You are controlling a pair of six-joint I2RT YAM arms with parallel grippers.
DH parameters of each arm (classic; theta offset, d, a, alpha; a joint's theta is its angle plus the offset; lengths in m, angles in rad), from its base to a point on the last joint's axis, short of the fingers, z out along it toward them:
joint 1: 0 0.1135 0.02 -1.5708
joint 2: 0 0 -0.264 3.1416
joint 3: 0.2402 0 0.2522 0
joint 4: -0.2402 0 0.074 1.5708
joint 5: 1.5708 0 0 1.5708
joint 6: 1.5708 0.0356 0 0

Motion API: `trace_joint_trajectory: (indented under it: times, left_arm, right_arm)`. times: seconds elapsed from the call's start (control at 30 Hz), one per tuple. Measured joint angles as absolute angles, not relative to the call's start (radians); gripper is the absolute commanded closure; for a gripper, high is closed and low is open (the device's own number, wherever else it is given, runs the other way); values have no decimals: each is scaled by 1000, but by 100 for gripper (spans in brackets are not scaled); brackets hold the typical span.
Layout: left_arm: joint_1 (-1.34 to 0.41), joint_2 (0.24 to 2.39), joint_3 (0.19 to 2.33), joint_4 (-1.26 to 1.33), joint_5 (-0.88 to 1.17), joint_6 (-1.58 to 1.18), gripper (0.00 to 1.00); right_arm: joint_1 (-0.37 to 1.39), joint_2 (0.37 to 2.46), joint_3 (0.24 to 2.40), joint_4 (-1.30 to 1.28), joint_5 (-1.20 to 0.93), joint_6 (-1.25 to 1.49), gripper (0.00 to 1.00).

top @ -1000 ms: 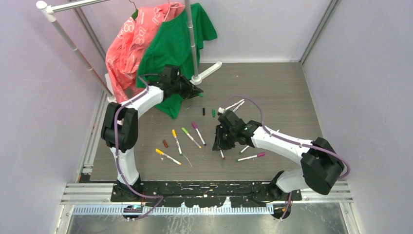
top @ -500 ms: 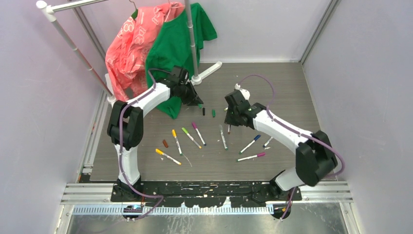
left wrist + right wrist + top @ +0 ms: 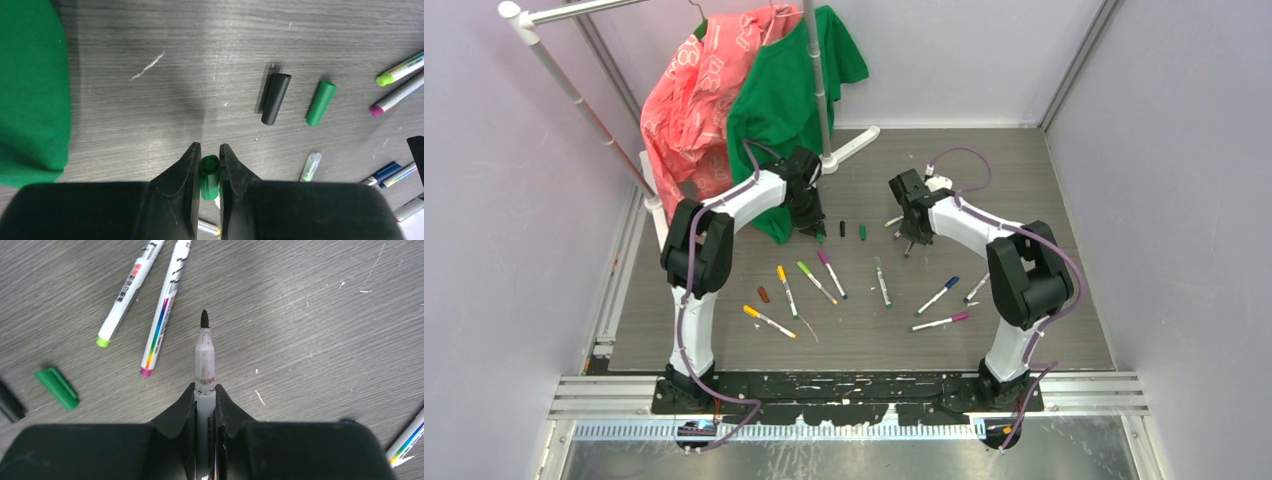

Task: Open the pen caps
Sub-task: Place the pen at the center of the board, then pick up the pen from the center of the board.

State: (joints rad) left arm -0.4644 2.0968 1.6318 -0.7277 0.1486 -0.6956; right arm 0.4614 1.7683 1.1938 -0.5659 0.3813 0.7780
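My left gripper [image 3: 210,146] is shut on a green pen cap [image 3: 209,175], low over the table beside the green shirt's hem. A loose black cap [image 3: 275,98] and a second green cap [image 3: 320,103] lie just ahead and right of it. My right gripper [image 3: 204,386] is shut on the white barrel of an uncapped pen [image 3: 204,352], dark tip pointing forward. In the top view the left gripper [image 3: 817,233] and right gripper [image 3: 909,240] flank the black cap [image 3: 842,229] and green cap [image 3: 862,232]. Several pens [image 3: 816,282] lie nearer the bases.
A green shirt [image 3: 779,100] and a pink garment [image 3: 689,100] hang from a white rack [image 3: 819,90] at the back left; the shirt's hem [image 3: 30,90] touches the table by my left gripper. A brown cap [image 3: 763,294] lies among the pens. Two pens [image 3: 127,295] lie ahead of my right gripper.
My right arm has lifted a pen from the middle of the table and swung it toward the back. My left gripper has dropped down and toward its base, close to the loose caps.
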Motion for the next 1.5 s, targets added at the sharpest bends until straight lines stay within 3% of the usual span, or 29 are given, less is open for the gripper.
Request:
trace_joint_trajectory:
  times: [0.43,0.97,1.17,1.5]
  left_arm:
    - [-464,2151,1703,-762,109,-652,74]
    - [-464,2183,1740,-785,70,-644,72]
    - [-464,2178,1746,-791,44,-642,67]
    - [-463,2103,1746,-815,4,-642,62]
  right_arm:
    - [451,1922,1274,-579,462,826,70]
    - [445,1942,1323,-625,507,841,61]
    - [445,1816,1314,-682,525,845,51]
    - [479,1515,1129,-778,556,966,50]
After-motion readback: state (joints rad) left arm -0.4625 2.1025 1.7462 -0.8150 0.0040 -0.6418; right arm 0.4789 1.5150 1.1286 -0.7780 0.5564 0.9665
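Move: Two or three centimetres beneath the left hand and 1 farther out is the bare board for its held green cap; the black cap lies 5 to its right and 4 ahead, the other green cap 9 right and 3 ahead, the magenta-capped pen 3 right and 8 back. The right hand's open pen goes some 3 below, 2 ahead, 1 right; from that hand, the pink-ended pen is 7 ahead and 2 left, the clear-nosed pen 8 back and 6 left. Lowering the open pen about 3 cm while easing forward, the right hand lays it on the board beside the pink-ended pen and opens, then lifts off some 9 cm and draws back and right. The left hand sinks 1 to 2 cm, edging forward, opens to let go of the green cap, then drifts forward and left and rises nearly 4 cm. ##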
